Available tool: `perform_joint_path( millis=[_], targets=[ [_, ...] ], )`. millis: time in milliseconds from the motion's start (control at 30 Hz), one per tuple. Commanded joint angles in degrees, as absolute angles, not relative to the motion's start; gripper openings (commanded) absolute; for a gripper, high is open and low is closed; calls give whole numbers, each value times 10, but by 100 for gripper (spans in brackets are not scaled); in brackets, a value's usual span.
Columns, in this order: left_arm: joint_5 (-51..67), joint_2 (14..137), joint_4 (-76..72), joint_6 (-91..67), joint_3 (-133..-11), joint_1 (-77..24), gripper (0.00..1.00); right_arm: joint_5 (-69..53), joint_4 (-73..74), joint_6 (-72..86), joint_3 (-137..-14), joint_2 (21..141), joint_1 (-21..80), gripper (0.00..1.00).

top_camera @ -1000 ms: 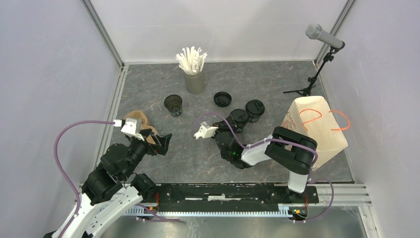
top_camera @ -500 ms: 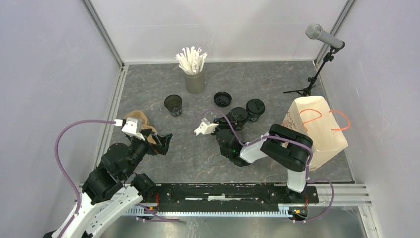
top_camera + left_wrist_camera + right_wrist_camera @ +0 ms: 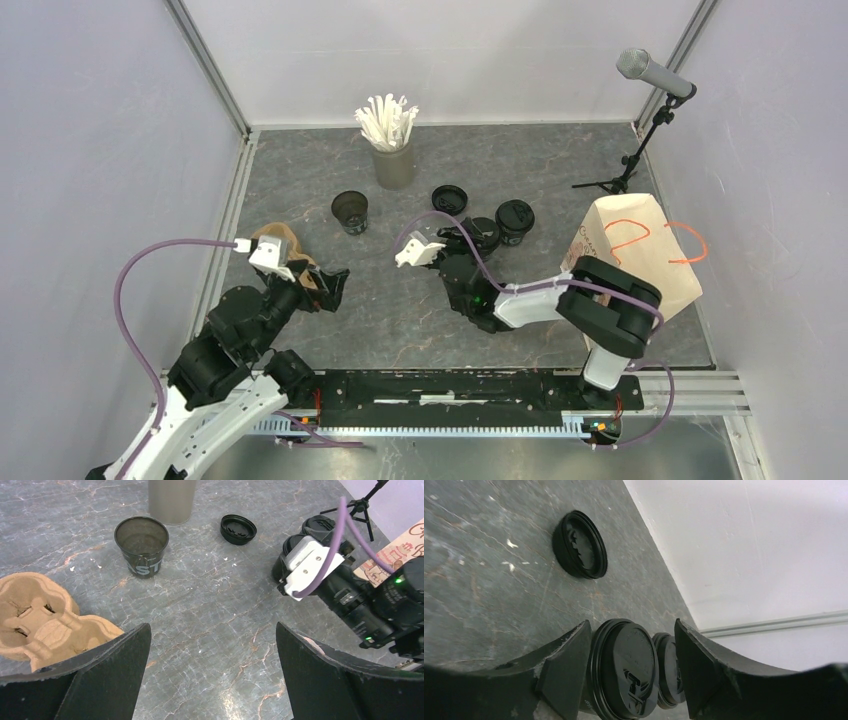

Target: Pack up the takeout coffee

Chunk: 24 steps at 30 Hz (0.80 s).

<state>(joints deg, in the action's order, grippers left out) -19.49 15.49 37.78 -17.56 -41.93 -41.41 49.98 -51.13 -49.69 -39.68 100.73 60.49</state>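
Two lidded black cups stand side by side at mid table. The nearer lidded cup (image 3: 482,235) (image 3: 626,670) sits between the fingers of my right gripper (image 3: 476,244) (image 3: 631,625). That gripper is open: one finger is near the lid rim and the other stands off it. The second lidded cup (image 3: 515,220) (image 3: 669,672) is just behind. A lidless black cup (image 3: 350,212) (image 3: 141,545) stands left of them, with a loose black lid (image 3: 449,200) (image 3: 238,529) (image 3: 580,545) on the table. My left gripper (image 3: 322,283) (image 3: 212,627) hovers wide open and empty over bare table.
A brown pulp carrier (image 3: 283,245) (image 3: 40,615) lies beside the left gripper. A grey cup of white straws (image 3: 394,160) stands at the back. At the right are a white paper bag (image 3: 640,262) and a microphone on a small stand (image 3: 655,72).
The right gripper's jaws have spread apart around the nearer lidded cup, and its wrist has shifted slightly toward the back. The left arm has barely moved.
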Motion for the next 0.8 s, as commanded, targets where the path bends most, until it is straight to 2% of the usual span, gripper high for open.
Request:
perform_joint_path(
  millis=[0,200,300,367,467,600,767],
  targets=[
    [-207,174,377,-171,-421,-416,100,450,-420,-407,-424,947,610,70],
    [-229,198,384,-178,-420,-416,100,377,-295,-270,-427,846,614,77],
    [-240,208,385,-182,-418,-416,100,342,-250,-198,-408,758,615,86],
    [-252,216,384,-188,-417,-416,100,313,-215,-162,-400,696,614,98],
    [-274,237,399,-219,-421,-416,100,269,-126,-116,-415,624,614,98],
    [-311,276,451,-280,-443,-416,100,210,-81,-113,-400,546,614,98],
    [-277,273,483,-300,-468,-416,100,202,-53,-87,-397,488,611,98]
  ],
)
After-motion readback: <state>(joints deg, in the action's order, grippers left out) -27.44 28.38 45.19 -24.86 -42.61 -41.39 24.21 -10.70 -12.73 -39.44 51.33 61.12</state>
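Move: The lidded cup that the right gripper is leaving stands close by, its middle about 2 cm ahead, 4 cm right and 6 cm below. The second lidded cup is some 6 cm ahead and 11 cm right; the loose lid is 13 cm ahead, 4 cm left. From the left gripper that first cup is 16 cm ahead, 29 cm right; the carrier is 12 cm ahead, 15 cm left, and the open cup 20 cm straight ahead, all over 20 cm below. Lift the right gripper away from the lidded cup, about 15 cm up and 10 cm back, slowly at first and then faster, opening the fingers fully. Roll its left side up some 40 degrees as it goes, swinging the fingers round to the left. Meanwhile lower the open, empty left gripper about 6 cm, tipping it down some 15 degrees. ##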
